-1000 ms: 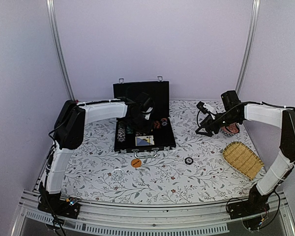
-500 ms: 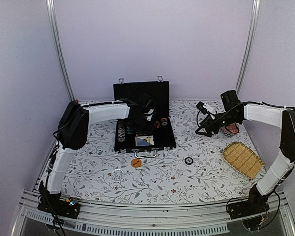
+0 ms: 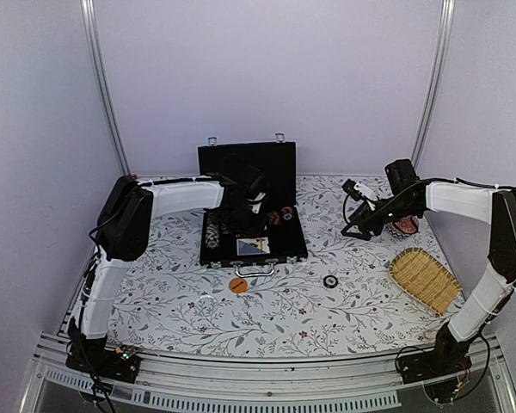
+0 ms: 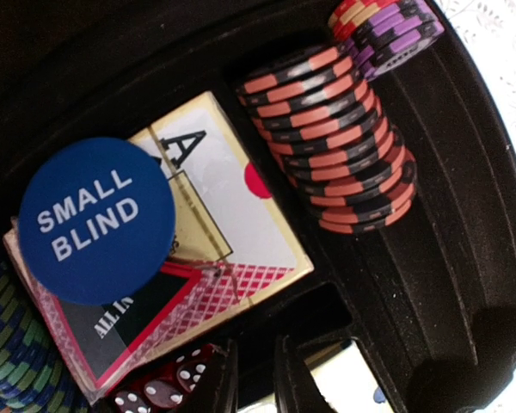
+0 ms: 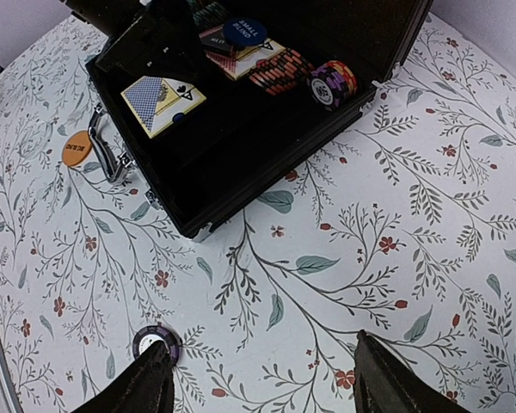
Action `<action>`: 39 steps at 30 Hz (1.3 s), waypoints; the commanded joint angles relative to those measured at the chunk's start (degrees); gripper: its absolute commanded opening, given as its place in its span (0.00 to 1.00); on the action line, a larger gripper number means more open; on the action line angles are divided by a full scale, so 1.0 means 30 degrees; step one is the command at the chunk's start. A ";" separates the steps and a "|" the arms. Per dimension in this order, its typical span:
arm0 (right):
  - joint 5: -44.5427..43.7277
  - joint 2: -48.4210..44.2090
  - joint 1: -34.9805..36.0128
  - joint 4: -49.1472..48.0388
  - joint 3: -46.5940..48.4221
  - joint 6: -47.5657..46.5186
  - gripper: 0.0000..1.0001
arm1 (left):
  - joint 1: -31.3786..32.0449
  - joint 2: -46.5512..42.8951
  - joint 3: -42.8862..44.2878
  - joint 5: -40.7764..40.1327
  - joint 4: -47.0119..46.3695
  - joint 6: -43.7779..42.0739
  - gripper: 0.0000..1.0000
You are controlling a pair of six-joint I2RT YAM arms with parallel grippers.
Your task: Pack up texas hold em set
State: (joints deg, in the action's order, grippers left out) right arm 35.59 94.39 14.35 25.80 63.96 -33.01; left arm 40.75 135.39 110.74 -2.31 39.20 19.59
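Note:
The black case (image 3: 275, 163) lies open at the back of the table, lid up. My left gripper (image 3: 245, 219) hangs inside it. In the left wrist view its jaws (image 4: 254, 379) stand a narrow gap apart with nothing between them, right beside the red dice (image 4: 168, 383). A blue "small blind" disc (image 4: 97, 219) rests on cards (image 4: 232, 198), next to orange-black chips (image 4: 344, 146) and purple chips (image 4: 387, 30). My right gripper (image 5: 258, 383) is open above the bare cloth, with a loose black-and-white chip (image 5: 156, 342) by its left finger. An orange disc (image 3: 238, 285) lies in front of the case handle.
A woven yellow basket (image 3: 424, 280) sits at the right front. A red patterned dish (image 3: 404, 226) stands behind my right wrist. Metal frame posts rise at the back corners, and a rail runs along the near edge.
My left gripper's jaws have drawn closer together inside the case, and the arm has shifted slightly. The right arm has not moved.

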 commanded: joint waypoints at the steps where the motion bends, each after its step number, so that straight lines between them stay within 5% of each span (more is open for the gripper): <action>1: -0.0056 0.0324 0.0282 0.0302 0.0383 -0.0201 0.72 | -0.0258 -0.0927 -0.0105 -0.0060 0.1028 -0.0197 0.17; 10: -0.0030 0.0207 0.0318 0.0306 0.0357 -0.0186 0.72 | 0.1040 -0.4021 -0.0328 0.1341 -0.0724 -0.1740 0.24; 19: 0.0012 0.0207 0.0457 0.0581 0.0513 -0.0315 0.72 | 0.1843 -0.9829 -0.5541 0.0797 -0.3267 -0.3067 0.40; 26: -0.0377 -0.0106 0.0882 0.2157 0.1590 -0.0867 0.72 | 0.1844 -1.1574 -0.8429 0.0444 -0.1218 -0.3646 0.49; 30: -0.0805 0.0320 0.1721 0.4051 0.2921 -0.1840 0.71 | 0.1903 -1.2598 -1.0577 0.0357 -0.0467 -0.3688 0.67; 39: -0.5345 0.1799 0.5000 0.6792 0.3328 -0.3434 0.70 | 0.1882 -1.4370 -1.4049 -0.0060 -0.2327 -0.2638 0.65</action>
State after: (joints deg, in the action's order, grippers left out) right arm 26.74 96.73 26.09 40.73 73.95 -40.84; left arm 46.50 95.53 70.81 -0.62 36.60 9.65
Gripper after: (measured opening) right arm 0.700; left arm 0.643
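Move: My left fingertips are down in the case beside the dice. The big blind button lies about 18 cm back and 5 cm left of them, 3 cm lower. From the left hand, the case handle is some 14 cm straight back, the blue cards 5 cm back, and the clear disc 23 cm back and 12 cm left. From my right hand, the loose chip is about 10 cm back, 4 cm left and 12 cm below; the case's near right corner is 2 cm back and 9 cm left. I lift my left hand nearly 20 cm out of the case, then swing it back over the front edge and a little left, coming down about 11 cm towards the big blind button. The fingers spread wide as it turns some 15 degrees clockwise. Late on, my open right hand starts left and back towards the loose chip, about 6 cm, turning counter-clockwise. ##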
